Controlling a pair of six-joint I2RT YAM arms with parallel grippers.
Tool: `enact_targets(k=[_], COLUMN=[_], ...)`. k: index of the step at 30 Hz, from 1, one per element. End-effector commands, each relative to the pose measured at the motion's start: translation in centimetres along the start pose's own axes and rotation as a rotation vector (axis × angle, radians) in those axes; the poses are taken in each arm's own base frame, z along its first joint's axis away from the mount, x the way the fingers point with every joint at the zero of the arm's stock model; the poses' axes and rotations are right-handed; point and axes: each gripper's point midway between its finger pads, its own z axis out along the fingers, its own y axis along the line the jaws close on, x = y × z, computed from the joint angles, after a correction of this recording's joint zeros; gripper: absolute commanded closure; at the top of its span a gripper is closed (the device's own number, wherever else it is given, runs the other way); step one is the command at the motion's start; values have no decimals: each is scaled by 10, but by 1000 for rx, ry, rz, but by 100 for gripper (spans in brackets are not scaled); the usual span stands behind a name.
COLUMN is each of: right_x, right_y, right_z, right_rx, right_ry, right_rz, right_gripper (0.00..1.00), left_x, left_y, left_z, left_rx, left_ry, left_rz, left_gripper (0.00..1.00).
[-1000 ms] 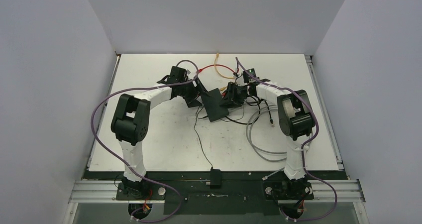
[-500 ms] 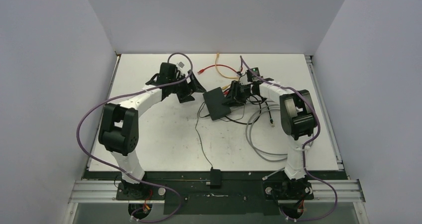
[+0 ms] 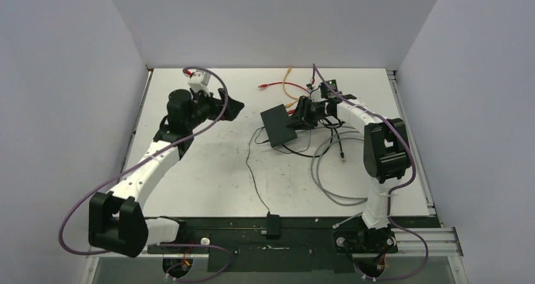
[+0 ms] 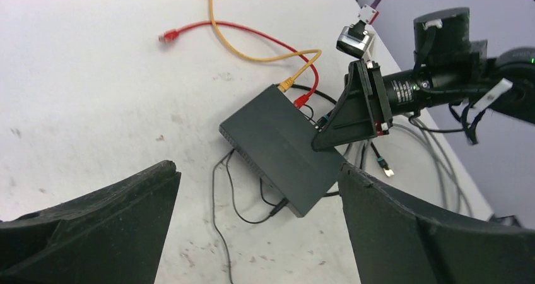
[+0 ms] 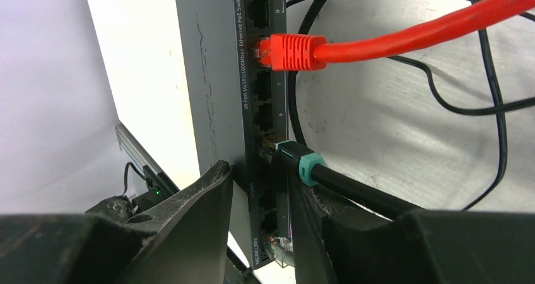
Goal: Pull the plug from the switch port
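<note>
The switch (image 3: pixel 277 125) is a flat black box held up mid-table, also seen in the left wrist view (image 4: pixel 284 148). Its port row (image 5: pixel 262 94) faces the right wrist camera. A red plug (image 5: pixel 287 50) sits in one port and a black plug with a teal collar (image 5: pixel 296 161) in another. A yellow plug (image 4: pixel 287 82) enters beside the red plug (image 4: pixel 301 99). My right gripper (image 5: pixel 255 177) is shut on the switch's port edge (image 3: pixel 303 115), one finger on each flat face. My left gripper (image 3: pixel 232 107) hangs open and empty, well left of the switch (image 4: pixel 255 170).
The red cable's free end (image 3: pixel 262 86) and the yellow cable (image 3: pixel 287 82) lie behind the switch. Grey cable loops (image 3: pixel 328 177) and a loose black plug (image 3: pixel 343 156) lie right of centre. A small black block (image 3: pixel 273 224) with a thin wire sits at the near edge.
My left arm drew back to the left, away from the switch, and its jaws opened wider. The switch turned and shifted slightly toward the back, still held by the right gripper.
</note>
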Motion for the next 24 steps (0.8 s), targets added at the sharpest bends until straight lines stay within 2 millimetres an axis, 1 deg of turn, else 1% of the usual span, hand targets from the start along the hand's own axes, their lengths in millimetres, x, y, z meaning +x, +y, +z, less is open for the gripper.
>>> enact_targets(k=[1, 4, 9, 13, 17, 18, 19, 21, 23, 24], right_x=[-20, -20, -17, -13, -9, -9, -8, -8, -7, -6], right_y=[53, 55, 57, 54, 51, 51, 51, 51, 51, 51], right_z=[-43, -49, -57, -60, -61, -62, -62, -63, -63, -63], right_rx=[-136, -139, -137, -131, -126, -128, -128, -127, -128, -127], right_ry=[-84, -88, -87, -83, -78, -77, -77, -76, -74, -71], right_rz=[-113, -119, -132, -135, -130, -131, -131, -129, -131, -131], right_gripper=[95, 95, 95, 95, 95, 95, 95, 95, 95, 95], left_x=[-39, -29, 2, 41, 79, 94, 104, 119, 137, 144], left_y=[-28, -32, -35, -45, -49, -46, -47, -45, -48, -49], left_z=[-29, -39, -37, -35, -26, -24, -23, -16, -9, -7], left_rx=[134, 172, 243, 371, 416, 422, 435, 420, 409, 417], left_ry=[-303, -319, -202, -68, 88, 149, 188, 237, 270, 285], left_rz=[320, 430, 611, 784, 912, 929, 951, 1016, 1105, 1139], left_gripper=[4, 4, 4, 4, 4, 4, 2, 1, 0, 5])
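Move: The black power plug sits at the near end of the switch's left-facing edge: from the left gripper it is about 14 cm to the right, 8 cm back and 16 cm below. The switch's middle is 17 cm right of that gripper, level with it fore and aft, and the red plug 22 cm right and 5 cm ahead, both about 16 cm below. From the right gripper, which holds the switch, the power plug is 12 cm left, 9 cm back and slightly lower. Bring the open left gripper back about 9 cm, at first nearly level, then also right and down some 7 cm each, towards the switch's edge with the power plug. Swing its fingers some 40 degrees clockwise as you go and roll its left side up. With the right gripper, keep the pinch on the switch and raise it 2.5 cm, easing slightly right and back. ##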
